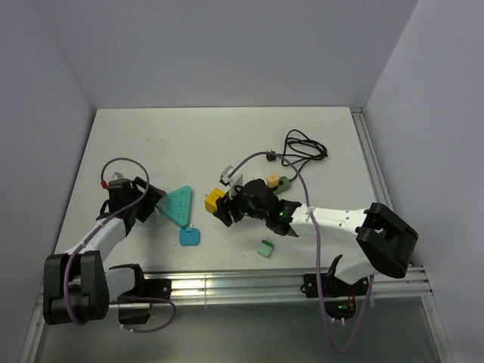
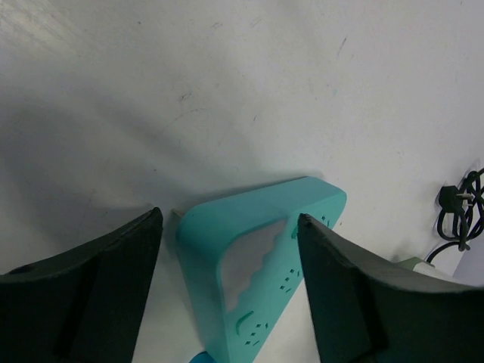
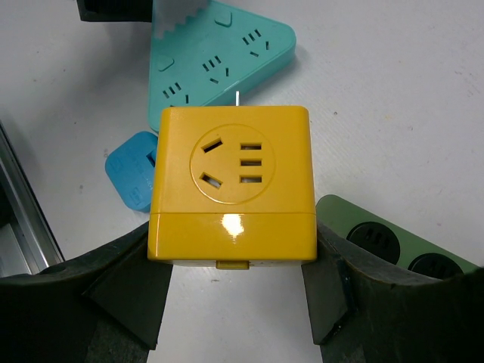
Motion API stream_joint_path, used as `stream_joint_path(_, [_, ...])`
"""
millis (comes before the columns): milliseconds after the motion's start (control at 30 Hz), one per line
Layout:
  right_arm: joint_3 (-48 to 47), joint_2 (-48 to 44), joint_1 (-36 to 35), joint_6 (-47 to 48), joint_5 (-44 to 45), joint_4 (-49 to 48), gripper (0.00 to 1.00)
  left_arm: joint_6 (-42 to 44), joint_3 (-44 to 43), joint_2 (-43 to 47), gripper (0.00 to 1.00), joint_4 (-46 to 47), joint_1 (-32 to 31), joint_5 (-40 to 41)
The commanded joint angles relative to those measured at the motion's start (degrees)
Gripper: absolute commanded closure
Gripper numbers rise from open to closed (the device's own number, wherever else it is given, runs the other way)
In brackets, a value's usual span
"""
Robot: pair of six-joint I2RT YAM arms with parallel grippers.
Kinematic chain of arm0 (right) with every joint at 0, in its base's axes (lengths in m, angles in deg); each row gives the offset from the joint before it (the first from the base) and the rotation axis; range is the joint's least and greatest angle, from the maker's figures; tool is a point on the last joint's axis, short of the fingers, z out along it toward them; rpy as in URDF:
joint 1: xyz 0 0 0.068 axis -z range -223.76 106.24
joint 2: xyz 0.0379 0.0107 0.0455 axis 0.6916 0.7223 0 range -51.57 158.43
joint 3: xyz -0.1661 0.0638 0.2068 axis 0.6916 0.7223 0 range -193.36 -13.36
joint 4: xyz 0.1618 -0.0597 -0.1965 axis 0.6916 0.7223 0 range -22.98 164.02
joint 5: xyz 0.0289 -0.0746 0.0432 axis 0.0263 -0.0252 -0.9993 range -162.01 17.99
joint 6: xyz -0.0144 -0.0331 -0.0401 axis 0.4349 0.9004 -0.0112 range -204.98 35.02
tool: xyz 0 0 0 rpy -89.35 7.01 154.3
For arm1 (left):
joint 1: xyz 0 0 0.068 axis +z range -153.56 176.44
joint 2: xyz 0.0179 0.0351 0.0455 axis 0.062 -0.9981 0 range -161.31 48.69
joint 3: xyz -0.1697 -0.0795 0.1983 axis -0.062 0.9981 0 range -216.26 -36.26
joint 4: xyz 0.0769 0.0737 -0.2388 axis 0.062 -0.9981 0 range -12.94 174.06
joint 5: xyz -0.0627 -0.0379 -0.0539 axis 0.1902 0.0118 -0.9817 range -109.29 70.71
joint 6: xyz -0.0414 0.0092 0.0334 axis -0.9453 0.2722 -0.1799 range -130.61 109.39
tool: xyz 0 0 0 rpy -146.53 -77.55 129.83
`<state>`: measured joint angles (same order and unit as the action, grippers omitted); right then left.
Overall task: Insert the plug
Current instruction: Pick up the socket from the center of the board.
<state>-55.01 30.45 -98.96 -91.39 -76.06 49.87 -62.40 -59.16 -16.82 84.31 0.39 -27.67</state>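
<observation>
A teal triangular power strip (image 1: 179,204) lies left of the table's middle. In the left wrist view its corner (image 2: 249,249) sits between my open left gripper's (image 2: 227,221) fingers; I see no grip on it. My left gripper (image 1: 145,201) is at the strip's left edge. My right gripper (image 3: 234,257) is shut on a yellow cube plug adapter (image 3: 233,181), its socket face up and a metal prong showing behind it. The cube (image 1: 214,200) is just right of the strip (image 3: 219,53), and the right gripper (image 1: 233,206) holds it from the right.
A blue adapter (image 1: 189,237) lies in front of the strip, also in the right wrist view (image 3: 132,170). A small green plug (image 1: 266,247), a dark green socket block (image 3: 393,242), an orange piece (image 1: 270,181) and a coiled black cable (image 1: 304,147) lie nearby. A metal rail (image 1: 265,283) runs along the near edge.
</observation>
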Motion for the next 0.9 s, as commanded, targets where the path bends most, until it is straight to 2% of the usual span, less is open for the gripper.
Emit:
stream_joint_path(0, [0.08,0.07,0.09,-0.18,-0.16,-3.95,1.0,0.11,0.48,-0.66,0.25,5.2,0.1,-2.08])
stream_joint_path(100, [-0.01,0.16,0.09,-0.18,-0.16,-4.03,1.0,-0.06,0.75,-0.93,0.32,5.9,0.1,-2.51])
stream_joint_path(333, [-0.1,0.25,0.09,-0.09,-0.25,-3.86,1.0,-1.47,3.73,0.3,0.38,9.59,-0.6,-3.31])
stream_joint_path(433, [-0.19,0.25,0.09,-0.09,-0.34,-3.77,1.0,-1.3,3.65,-0.31,0.47,11.08,-0.6,-3.83])
stream_joint_path(467, [-0.19,0.42,0.09,-0.09,-0.34,-3.6,1.0,-0.51,3.3,-1.1,0.53,11.17,-0.61,-4.1])
stream_joint_path(567, [-0.54,0.51,0.01,0.0,-0.43,-3.16,1.0,1.85,1.45,-2.68,0.6,10.82,-0.61,-4.8])
stream_joint_path(767, [-3.61,-1.07,0.09,-0.35,2.2,2.72,1.0,7.48,-1.19,-3.74,0.67,9.86,-0.61,-6.29])
stream_joint_path(867, [-8.26,0.32,0.27,-0.53,2.91,9.39,1.0,9.16,-1.71,-5.41,0.73,11.16,-0.61,-9.09])
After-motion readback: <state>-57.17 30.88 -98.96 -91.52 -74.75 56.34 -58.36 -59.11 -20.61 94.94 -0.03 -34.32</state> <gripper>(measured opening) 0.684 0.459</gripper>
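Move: Just right of the left hand, the teal socket has its near corner between the open fingers; its middle lies about 6 cm to the right, 1 cm back and 2 cm lower. The blue plug is on the table some 10 cm right, 9 cm back and 3 cm lower. The yellow plug, held in the right hand, is about 16 cm right, 3 cm back and 7 cm higher. From the right hand, the socket's middle lies roughly 10 cm left, 2 cm ahead and 9 cm below. Closing to about half open, the left fingers pinch the socket's left corner while the hand first edges about 1 cm to the right, almost level. Then the hand draws the socket forward, up and a little farther right, about 2 cm each way, with the fingers tipping upward and turning clockwise just under 10 degrees. ##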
